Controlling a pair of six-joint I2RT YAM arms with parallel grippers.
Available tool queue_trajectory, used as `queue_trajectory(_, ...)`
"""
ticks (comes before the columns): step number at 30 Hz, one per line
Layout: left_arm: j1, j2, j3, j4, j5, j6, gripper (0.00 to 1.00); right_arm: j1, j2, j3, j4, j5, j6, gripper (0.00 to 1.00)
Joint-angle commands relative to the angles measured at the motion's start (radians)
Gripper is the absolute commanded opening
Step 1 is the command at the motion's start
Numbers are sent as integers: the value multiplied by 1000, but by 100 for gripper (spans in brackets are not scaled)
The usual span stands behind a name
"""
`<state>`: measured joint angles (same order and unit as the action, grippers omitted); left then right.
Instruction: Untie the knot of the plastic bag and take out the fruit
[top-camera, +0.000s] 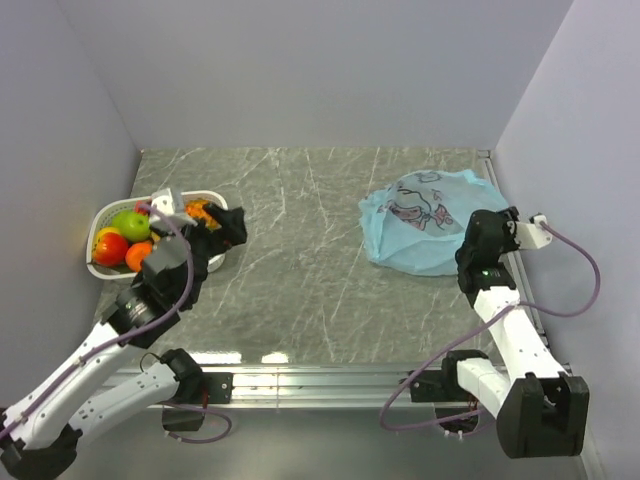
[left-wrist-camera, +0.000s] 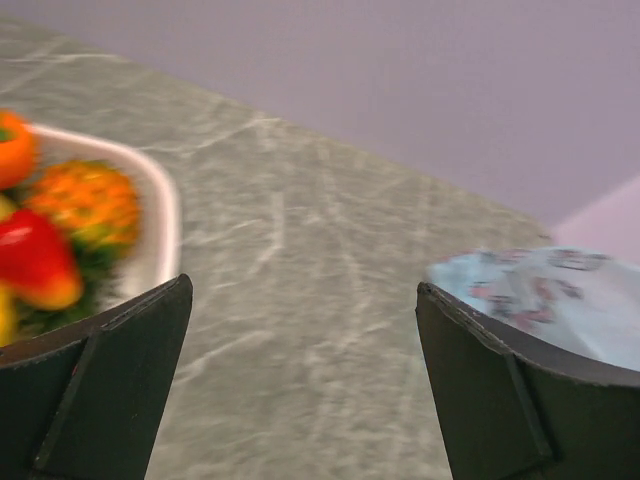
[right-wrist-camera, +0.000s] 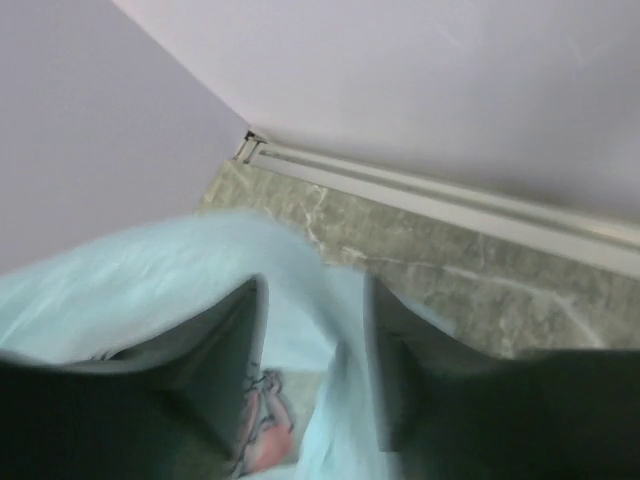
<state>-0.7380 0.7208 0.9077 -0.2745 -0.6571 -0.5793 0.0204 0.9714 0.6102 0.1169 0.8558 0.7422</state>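
Note:
The pale blue plastic bag (top-camera: 415, 225) lies slack and low at the right of the table, and I see no knot on it. My right gripper (top-camera: 470, 245) is at its right edge. In the right wrist view a fold of the bag (right-wrist-camera: 300, 290) runs between the fingers of the gripper (right-wrist-camera: 312, 370), which stand a little apart, and plastic drapes over them. Fruit lies in the white basket (top-camera: 100, 215): a red apple (top-camera: 110, 248), an orange (top-camera: 138, 256), and a red strawberry-like piece (left-wrist-camera: 35, 260). My left gripper (top-camera: 222, 228) is open and empty beside the basket.
A green apple (top-camera: 130, 222) and an orange pineapple-like fruit (left-wrist-camera: 85, 200) are also in the basket (left-wrist-camera: 165, 215). Grey walls close in the left, back and right sides. A metal rail (right-wrist-camera: 450, 200) runs along the table's right edge near the bag.

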Motion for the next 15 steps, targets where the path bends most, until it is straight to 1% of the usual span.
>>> queue_trajectory(1, 5, -87, -90, -48, -212, 47, 99, -10, -54, 39, -83, 19, 11, 67)
queue_trajectory(2, 5, -137, -104, -58, -229, 48, 99, -10, -95, 28, -91, 9, 3, 71)
queue_trajectory(4, 5, -179, -124, -80, -274, 47, 99, -10, -144, 19, -109, -12, -21, 78)
queue_trajectory(5, 5, -211, -124, -92, -285, 44, 99, -10, -172, 14, -131, -18, -32, 79)
queue_trajectory(8, 5, -256, -98, -159, -324, 33, 99, -10, -323, 17, -190, -73, -75, 80)
queue_trajectory(9, 5, -267, -78, -207, -331, 27, 99, -8, -354, 20, -227, -92, -87, 80)
queue_trajectory(10, 5, -288, -67, -227, -337, 26, 99, -8, -387, 22, -244, -154, -128, 81)
queue_trajectory(11, 5, -299, -60, -248, -340, 29, 99, -10, -449, 23, -259, -185, -151, 80)
queue_trajectory(13, 5, -322, -36, -302, -338, 50, 99, -10, -516, 25, -321, -250, -203, 82)
queue_trajectory(14, 5, -346, -29, -324, -337, 53, 99, -8, -583, 22, -342, -300, -219, 82)
queue_trajectory(15, 5, -357, -11, -345, -343, 50, 99, -8, -617, 19, -380, -328, -233, 82)
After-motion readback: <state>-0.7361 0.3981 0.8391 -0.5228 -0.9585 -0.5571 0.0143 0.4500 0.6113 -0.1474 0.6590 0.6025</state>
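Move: The basket of fruit sits about 20 cm to the left hand's left, some 8 cm farther out and 31 cm down. In it, the pineapple is roughly 9 cm left and 12 cm ahead of that hand, and the strawberry 13 cm left and 8 cm ahead, both nearly 30 cm below. For the right hand, the blue bag's middle lies around 16 cm left, 3 cm ahead and 14 cm lower, its raised rim reaching up to the half-open fingers. Back and up goes the right hand, about 8 cm each way, clear of the bag's rim as its fingers go on opening from half to wide; it tips up slightly and turns some 10 degrees counter-clockwise. The empty left hand swings about 11 cm left towards the basket while drawing back half as far, dips briefly, and turns counter-clockwise, fingers still wide open. ##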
